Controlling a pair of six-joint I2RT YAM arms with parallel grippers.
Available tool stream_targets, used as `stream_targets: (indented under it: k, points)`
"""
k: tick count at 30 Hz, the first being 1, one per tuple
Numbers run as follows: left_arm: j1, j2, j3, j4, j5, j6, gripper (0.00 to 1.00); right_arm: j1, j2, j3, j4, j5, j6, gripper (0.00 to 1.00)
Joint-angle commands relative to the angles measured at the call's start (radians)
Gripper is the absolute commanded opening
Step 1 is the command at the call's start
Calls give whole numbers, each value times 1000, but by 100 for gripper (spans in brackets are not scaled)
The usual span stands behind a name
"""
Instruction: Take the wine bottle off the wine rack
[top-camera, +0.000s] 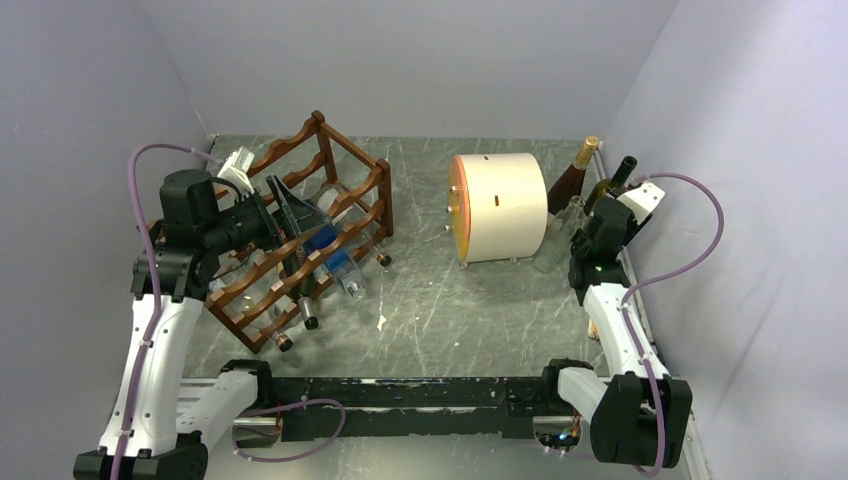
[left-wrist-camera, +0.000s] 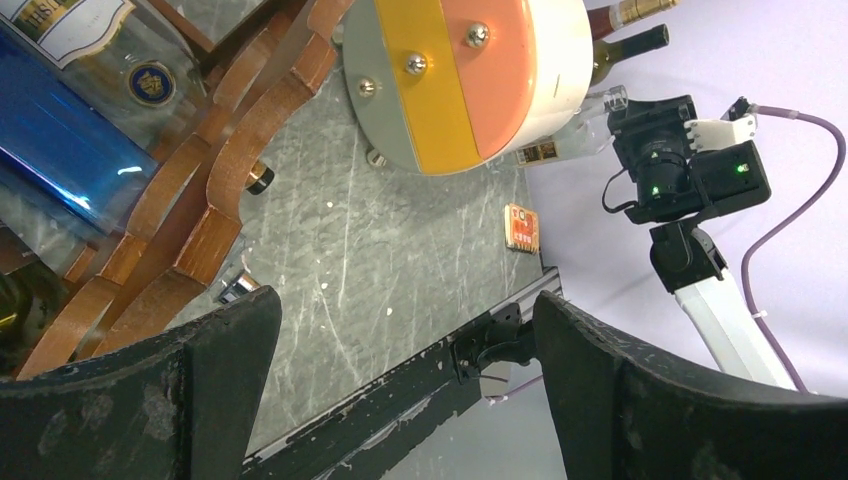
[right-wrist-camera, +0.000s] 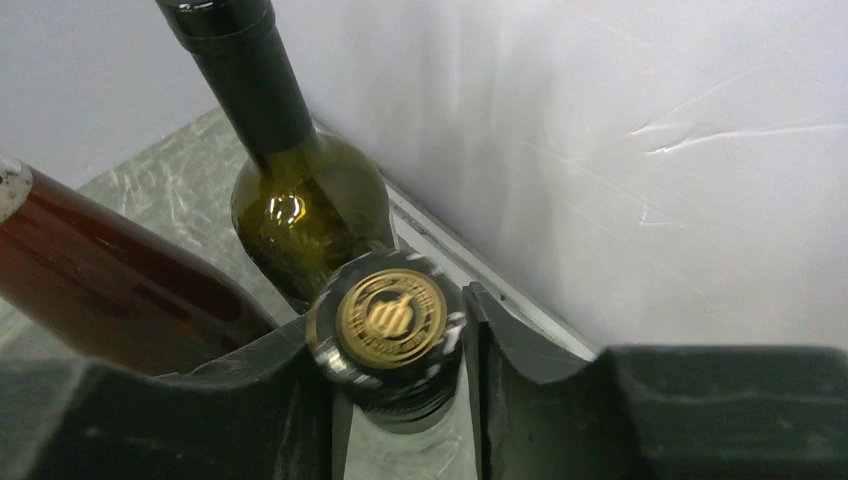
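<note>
The reddish-brown wine rack (top-camera: 345, 200) stands askew at the left of the table, with several bottles lying in it, among them a blue-wrapped bottle (top-camera: 328, 245). My left gripper (top-camera: 300, 215) hovers over the rack, open and empty. In the left wrist view (left-wrist-camera: 405, 330) the rack's wavy rails (left-wrist-camera: 230, 150) and the blue bottle (left-wrist-camera: 60, 150) lie to its left. My right gripper (top-camera: 585, 225) is at the far right. In the right wrist view (right-wrist-camera: 392, 325) it is partly open around the neck of an upright clear bottle with a black, gold-crested cap (right-wrist-camera: 392, 315).
A cream drum with an orange face (top-camera: 500, 207) lies mid-table. A reddish bottle with gold foil (top-camera: 570, 180) and a green bottle (top-camera: 610, 180) stand in the back right corner by the wall, close to the clear bottle. Bottle necks (top-camera: 308, 320) stick out of the rack's front.
</note>
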Motion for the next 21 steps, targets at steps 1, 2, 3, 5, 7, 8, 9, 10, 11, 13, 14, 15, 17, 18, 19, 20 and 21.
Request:
stream_targets:
  k: [1,2,3,5,7,8,9,10,11,13,14,15,17,18,19,20,21]
  points:
    - [6,-10,-19,59,51,-19,99,-8,-28,16,-28,-22,48,50]
    - [6,-11,-21,62,51,-20,99,-7,-32,14,-34,-22,49,55]
    - [6,-13,-29,71,50,-26,99,-7,-36,12,-38,-22,47,59]
    - [6,-27,-60,116,47,-53,99,-8,-38,14,-50,-20,40,68]
    - [6,-34,-84,143,60,-70,99,-5,-33,37,-76,-11,33,76]
    - [6,-33,-95,151,68,-75,99,-4,-30,53,-100,-9,32,79]
    - [6,-34,-104,156,77,-77,99,0,-27,68,-120,-2,36,82]
    - [6,-36,-108,158,82,-77,99,5,-26,77,-137,7,44,85]
    - [6,-37,-111,156,81,-74,100,11,-27,82,-148,14,47,88]
    - [6,-43,-115,148,64,-66,100,18,-34,94,-164,17,44,95]
    - [6,-45,-121,151,57,-63,100,19,-36,107,-181,15,47,98]
    - [6,-48,-130,158,55,-62,100,20,-35,128,-205,17,57,100]
    - [6,-47,-142,163,66,-61,100,21,-32,182,-271,18,81,100]
    - [6,-45,-145,165,74,-61,100,23,-32,208,-314,20,88,100]
    - [6,-44,-147,168,82,-60,100,25,-37,231,-344,19,101,100]
    - [6,-44,-150,172,88,-61,100,26,-45,250,-368,19,107,100]
    - [6,-45,-152,178,92,-60,100,27,-57,267,-393,21,112,100]
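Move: The capped wine bottle is already upright in the right fingers by its neck, its middle some 11 cm below that hand. The green bottle stands about 7 cm ahead, the red bottle roughly 8 cm ahead and 9 cm left, and a clear open bottle about 11 cm left, level with the hand. From the left hand the capped bottle lies some 54 cm right, 6 cm ahead and 20 cm lower; the racked blue bottle lies about 3 cm ahead, 3 cm left and 12 cm below. Nearly in place at first, the right hand spreads its fingers from about a third open to fully open, letting go of the capped bottle's neck on both sides. It then rises some 3.5 cm, with the wrist barely turning. The left hand, still wide open over the rack, sinks about 2 cm towards the blue bottle. ##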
